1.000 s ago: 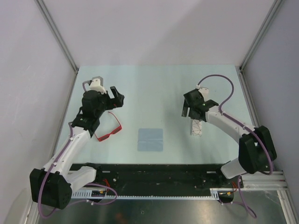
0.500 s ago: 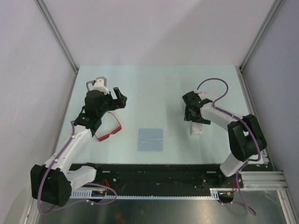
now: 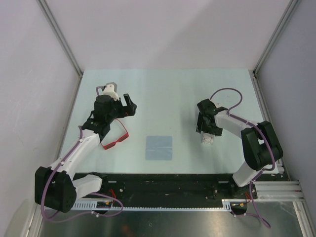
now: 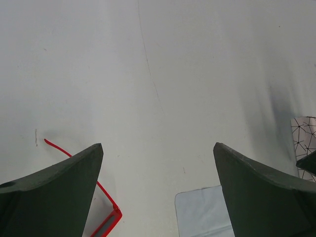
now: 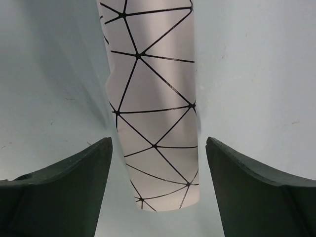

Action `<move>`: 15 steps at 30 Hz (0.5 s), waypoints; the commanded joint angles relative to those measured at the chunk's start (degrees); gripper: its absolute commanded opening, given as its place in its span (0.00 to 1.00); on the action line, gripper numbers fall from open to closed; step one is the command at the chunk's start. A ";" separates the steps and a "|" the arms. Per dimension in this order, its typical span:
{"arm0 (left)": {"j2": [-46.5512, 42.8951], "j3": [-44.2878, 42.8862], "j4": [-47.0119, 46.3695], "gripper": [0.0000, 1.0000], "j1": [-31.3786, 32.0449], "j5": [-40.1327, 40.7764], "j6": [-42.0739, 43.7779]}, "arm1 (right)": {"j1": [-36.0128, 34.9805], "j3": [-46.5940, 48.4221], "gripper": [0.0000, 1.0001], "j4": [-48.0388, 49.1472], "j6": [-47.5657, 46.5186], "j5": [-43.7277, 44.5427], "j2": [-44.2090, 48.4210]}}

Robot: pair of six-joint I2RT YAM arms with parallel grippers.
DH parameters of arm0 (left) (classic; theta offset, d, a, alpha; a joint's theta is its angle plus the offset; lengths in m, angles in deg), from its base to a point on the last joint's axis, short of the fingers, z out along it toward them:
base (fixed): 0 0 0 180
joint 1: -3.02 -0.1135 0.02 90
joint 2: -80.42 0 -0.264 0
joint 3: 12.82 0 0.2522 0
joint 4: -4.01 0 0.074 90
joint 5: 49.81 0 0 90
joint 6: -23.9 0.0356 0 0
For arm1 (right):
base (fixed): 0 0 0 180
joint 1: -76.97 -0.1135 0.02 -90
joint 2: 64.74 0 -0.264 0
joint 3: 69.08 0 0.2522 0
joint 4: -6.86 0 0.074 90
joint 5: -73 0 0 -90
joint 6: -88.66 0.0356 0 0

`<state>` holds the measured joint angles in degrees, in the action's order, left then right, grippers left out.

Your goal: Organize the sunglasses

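Note:
The sunglasses (image 3: 114,143), red-framed with dark lenses, lie on the table at the left, temple arms unfolded. My left gripper (image 3: 129,105) hovers just beyond them, open and empty. Its wrist view shows one red arm and a corner of the sunglasses (image 4: 109,223) beside the left finger, below the left gripper (image 4: 157,148). My right gripper (image 3: 204,126) is down over the near end of the white patterned case (image 3: 208,137). In its wrist view the right gripper (image 5: 158,140) stands open astride the case (image 5: 153,74), with a gap on each side.
A light-blue square cloth (image 3: 159,147) lies flat at the table's middle front, and the cloth's corner (image 4: 202,212) shows in the left wrist view. The case's edge (image 4: 303,133) appears far right there. Grey walls enclose the table on three sides.
The right gripper has dropped and drawn in over the case's end, its jaws narrowing a little. The left gripper has shifted slightly right. The sunglasses, cloth and case have not moved.

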<state>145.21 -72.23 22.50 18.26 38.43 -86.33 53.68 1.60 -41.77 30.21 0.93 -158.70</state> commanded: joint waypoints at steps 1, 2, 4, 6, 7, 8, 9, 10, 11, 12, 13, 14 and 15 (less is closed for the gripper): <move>0.42 -1.20 -2.18 1.00 0.66 0.27 0.98 | 0.61 -0.94 0.75 1.48 -0.26 -1.15 1.75; 0.42 -1.20 -2.27 1.00 0.66 0.27 0.98 | 0.44 -0.94 0.72 0.95 -0.17 -0.71 1.75; 0.51 -1.20 -2.36 1.00 0.66 0.53 0.81 | 0.35 -0.85 0.66 0.51 -0.09 0.43 1.58; 0.68 -1.20 -2.45 1.00 0.66 0.35 0.80 | 0.35 -1.20 0.61 0.68 -0.52 0.61 1.67; 0.68 -1.28 -2.53 1.00 0.66 0.53 0.80 | 0.35 -1.29 0.56 0.86 -0.70 0.52 1.75; 0.68 -1.37 -2.53 1.00 0.66 0.44 0.80 | 0.44 -1.20 0.52 1.38 -0.87 0.26 1.84; 0.77 -1.37 -2.53 1.00 0.66 0.53 0.72 | 0.52 -1.20 0.50 1.65 -1.22 -0.18 2.02; 0.77 -1.46 -2.53 1.00 0.58 0.53 0.72 | 0.26 -1.29 0.48 2.00 -1.58 -0.53 2.19; 0.77 -1.55 -2.53 1.00 0.66 0.53 0.63 | 0.35 -1.29 0.46 2.78 -1.84 -0.88 2.46; 0.77 -1.55 -2.53 1.00 0.66 0.44 0.54 | 0.35 -1.20 0.45 3.14 -1.93 -1.32 2.72; 0.68 -1.55 -2.53 1.00 0.58 0.27 0.45 | 0.52 -1.29 0.44 3.32 -2.11 -1.76 3.85; 0.68 -1.64 -2.53 1.00 0.66 -0.26 0.45 | 0.44 -1.29 0.43 4.19 -2.54 -2.37 4.65; 0.60 -1.72 -2.53 1.00 0.66 -0.70 0.28 | 0.44 -1.20 0.43 4.63 -2.81 -3.94 5.79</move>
<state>145.95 -72.23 22.09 18.44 38.45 -86.07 53.99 0.16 -40.50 29.05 -0.27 -157.80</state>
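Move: The patterned case lies between the right hand's open fingers, its middle about 2 cm ahead, straight in line and about 1 cm below, so the fingers straddle its nearer half. The grey-blue cloth lies some 24 cm to the right hand's left and 7 cm back; the red sunglasses are about 46 cm left and 2 cm back, both some 3 cm below. From the left hand, the case is roughly 36 cm right, 3 cm back and 17 cm down. The right hand stays almost in place over the nearer half of the patterned case, settling only about half a centimetre down and back, with its fingers still pointing steeply down and the wrist not turning. Its fingers close from nearly wide open to a little over half open, until the two pads meet the case's left and right sides, begin to pinch it across its width and stop there. ##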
